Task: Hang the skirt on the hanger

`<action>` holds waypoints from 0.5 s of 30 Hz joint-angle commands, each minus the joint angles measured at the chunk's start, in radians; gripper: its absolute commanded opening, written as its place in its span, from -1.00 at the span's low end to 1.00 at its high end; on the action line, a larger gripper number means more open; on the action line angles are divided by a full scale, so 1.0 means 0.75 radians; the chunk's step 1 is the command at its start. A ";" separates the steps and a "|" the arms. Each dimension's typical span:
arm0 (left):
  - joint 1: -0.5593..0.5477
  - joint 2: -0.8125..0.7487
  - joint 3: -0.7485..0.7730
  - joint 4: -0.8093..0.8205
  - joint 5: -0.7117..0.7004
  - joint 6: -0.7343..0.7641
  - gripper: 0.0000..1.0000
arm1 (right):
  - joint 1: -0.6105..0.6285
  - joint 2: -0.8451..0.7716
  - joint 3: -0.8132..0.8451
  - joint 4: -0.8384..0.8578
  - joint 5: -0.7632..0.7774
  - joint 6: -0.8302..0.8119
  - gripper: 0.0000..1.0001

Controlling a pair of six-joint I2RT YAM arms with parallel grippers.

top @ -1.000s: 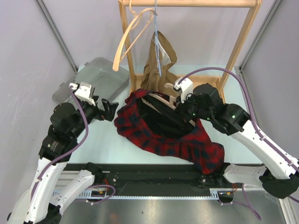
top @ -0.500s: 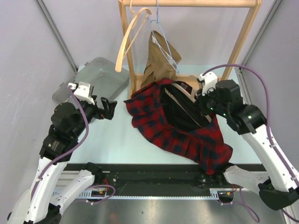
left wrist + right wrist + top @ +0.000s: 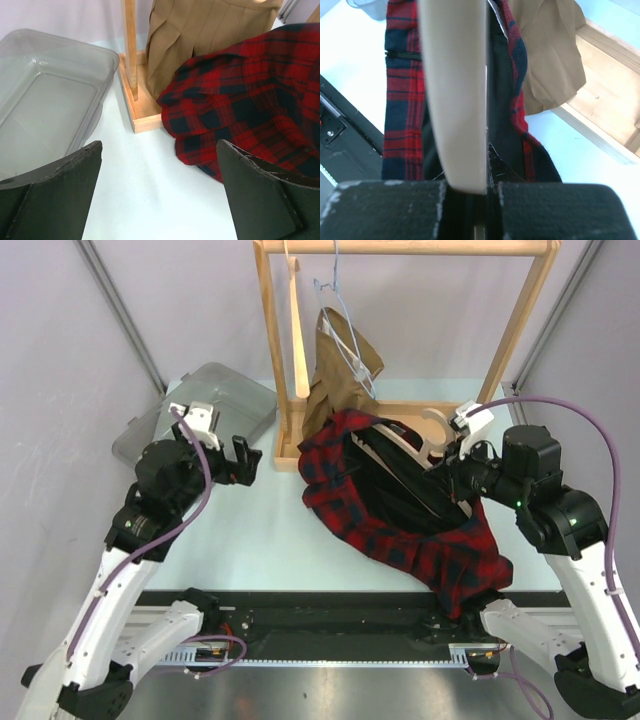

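The red plaid skirt (image 3: 400, 510) is draped over a cream hanger (image 3: 432, 430) and droops toward the table's front edge. My right gripper (image 3: 455, 465) is shut on the hanger, lifted right of centre in front of the rack. In the right wrist view the hanger (image 3: 455, 90) runs up from between the jaws of my right gripper (image 3: 470, 200), with the skirt (image 3: 402, 100) on both sides of it. My left gripper (image 3: 240, 460) stands open to the left, apart from the skirt. In the left wrist view the gripper (image 3: 160, 195) holds nothing, and the skirt (image 3: 240, 100) lies beyond its right finger.
A wooden rack (image 3: 400, 248) stands at the back, its base (image 3: 145, 110) on the table. On it hang a tan skirt (image 3: 340, 370) on a blue wire hanger and a bare wooden hanger (image 3: 297, 330). A grey plastic bin (image 3: 205, 410) sits at the back left.
My right arm has carried the hanger and skirt to the right and higher. The bare wooden hanger on the rack has turned to hang nearly straight down, and the blue one has turned from upright to slanting. My left arm has shifted slightly forward and to the right, still open.
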 commanded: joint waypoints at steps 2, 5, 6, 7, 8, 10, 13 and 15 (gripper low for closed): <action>-0.001 0.049 0.042 0.045 0.004 -0.027 0.99 | -0.012 -0.049 0.180 0.117 0.079 -0.022 -1.00; -0.001 0.059 0.040 0.047 0.010 -0.022 1.00 | -0.010 -0.049 0.278 0.111 0.216 -0.041 -1.00; -0.001 0.063 0.038 0.049 0.014 -0.020 0.99 | -0.012 -0.051 0.303 0.107 0.279 -0.045 -1.00; -0.001 0.065 0.036 0.055 0.016 -0.020 0.99 | -0.012 -0.051 0.341 0.103 0.302 -0.053 -1.00; -0.001 0.067 0.036 0.057 0.018 -0.018 0.99 | -0.012 -0.053 0.362 0.099 0.320 -0.063 -1.00; -0.001 0.075 0.032 0.063 0.019 -0.018 0.99 | -0.012 -0.055 0.389 0.099 0.367 -0.082 -1.00; -0.001 0.088 0.032 0.077 0.019 -0.014 0.99 | -0.012 -0.061 0.432 0.095 0.425 -0.096 -1.00; -0.001 0.090 0.032 0.079 0.019 -0.012 0.99 | -0.012 -0.063 0.460 0.097 0.443 -0.094 -1.00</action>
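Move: The right hand still grips the wooden hanger carrying the plaid skirt; the middle of the rack rail lies roughly 25 cm ahead of it, 9 cm left and 12 cm up. The brown skirt on the blue hanger hangs about 22 cm ahead, 19 cm left and 10 cm below. From the idle left hand, the rail's middle is some 24 cm ahead, 28 cm right and 13 cm up. The right hand, keeping its grip, lifts hanger and skirt about 10 cm, drifting 5 cm right while tipping up. ##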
